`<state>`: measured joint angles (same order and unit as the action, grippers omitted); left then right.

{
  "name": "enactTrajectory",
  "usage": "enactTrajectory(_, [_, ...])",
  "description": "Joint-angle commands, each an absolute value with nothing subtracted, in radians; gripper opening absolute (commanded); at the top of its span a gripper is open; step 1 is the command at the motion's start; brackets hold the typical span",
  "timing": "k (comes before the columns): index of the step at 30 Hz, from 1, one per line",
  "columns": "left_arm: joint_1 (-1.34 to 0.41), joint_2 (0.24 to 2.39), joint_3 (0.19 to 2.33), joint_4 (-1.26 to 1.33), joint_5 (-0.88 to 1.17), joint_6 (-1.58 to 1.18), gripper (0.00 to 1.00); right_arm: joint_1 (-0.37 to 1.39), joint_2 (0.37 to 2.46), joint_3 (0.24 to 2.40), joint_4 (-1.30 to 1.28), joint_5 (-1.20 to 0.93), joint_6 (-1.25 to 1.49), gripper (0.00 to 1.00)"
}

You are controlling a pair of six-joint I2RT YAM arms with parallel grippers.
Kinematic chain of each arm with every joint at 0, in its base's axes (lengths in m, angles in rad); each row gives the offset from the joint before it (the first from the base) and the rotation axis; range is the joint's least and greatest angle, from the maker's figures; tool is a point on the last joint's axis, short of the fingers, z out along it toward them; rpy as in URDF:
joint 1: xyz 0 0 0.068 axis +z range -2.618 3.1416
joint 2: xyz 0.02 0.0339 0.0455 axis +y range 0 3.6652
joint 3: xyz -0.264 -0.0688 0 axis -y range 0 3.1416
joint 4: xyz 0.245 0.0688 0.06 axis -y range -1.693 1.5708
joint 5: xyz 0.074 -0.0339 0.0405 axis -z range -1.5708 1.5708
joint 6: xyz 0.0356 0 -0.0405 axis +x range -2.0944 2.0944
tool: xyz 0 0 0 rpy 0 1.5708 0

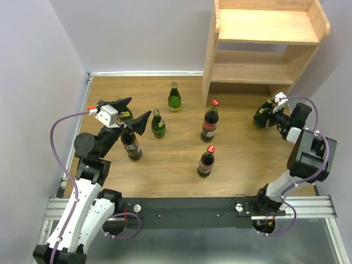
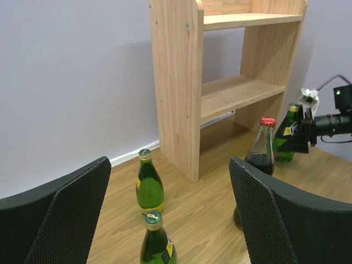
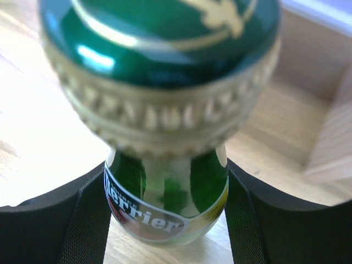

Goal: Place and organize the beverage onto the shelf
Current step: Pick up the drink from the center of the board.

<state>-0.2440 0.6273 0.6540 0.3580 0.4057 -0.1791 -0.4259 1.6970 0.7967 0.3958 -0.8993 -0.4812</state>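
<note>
The light wood shelf (image 1: 258,69) stands at the back right. My right gripper (image 1: 263,116) is shut on an upright green bottle (image 3: 165,192) in front of the shelf's right foot, with a pad against each side of its body. Two green bottles (image 1: 174,97) (image 1: 158,124) stand mid-table, and a third (image 1: 126,115) is half hidden under my left gripper (image 1: 138,109). That gripper hangs wide open above a cola bottle (image 1: 131,146), holding nothing. Two more red-capped cola bottles (image 1: 210,121) (image 1: 206,161) stand in the middle.
Purple walls close off the left and the back. A white rail (image 1: 144,73) runs along the table's far edge. The left wrist view looks past two green bottles (image 2: 149,187) (image 2: 155,242) to the shelf's side panel (image 2: 176,82).
</note>
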Motion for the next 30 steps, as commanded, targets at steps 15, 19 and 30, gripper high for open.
enactTrajectory(15, [-0.247,0.603,0.655,0.361,0.414,-0.17,0.96,-0.423,1.353,1.051,0.209,-0.669,-0.258,0.01])
enactTrajectory(19, [-0.247,0.603,0.655,0.362,0.414,-0.17,0.96,-0.423,1.377,1.146,0.18,-0.634,-0.226,0.01])
enactTrajectory(30, [-0.247,0.607,0.655,0.364,0.414,-0.169,0.96,-0.423,1.488,1.345,0.166,-0.591,-0.16,0.01])
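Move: The green bottle is already pinched in the right hand. The middle of the lower shelf board, where it seems bound, lies about 16 cm ahead of that hand, 7 cm left and some 13 cm up; the shelf's right panel shows its front edge about 7 cm ahead and 10 cm right. The back cola bottle stands 22 cm left and 6 cm nearer. From the left hand the lower board is roughly 33 cm ahead, 39 cm right, 16 cm lower. Keeping its pinch on the green bottle, the right hand lifts it almost straight up by about 22 cm in front of the shelf, easing back a touch at first, then slanting some 4 cm forward and nearly 5 cm to the right, towards the right panel's front edge. As it climbs, the wrist turns clockwise by almost 20 degrees and tips its fingers up from a downward slant to about level, while the grip opening stays unchanged. ##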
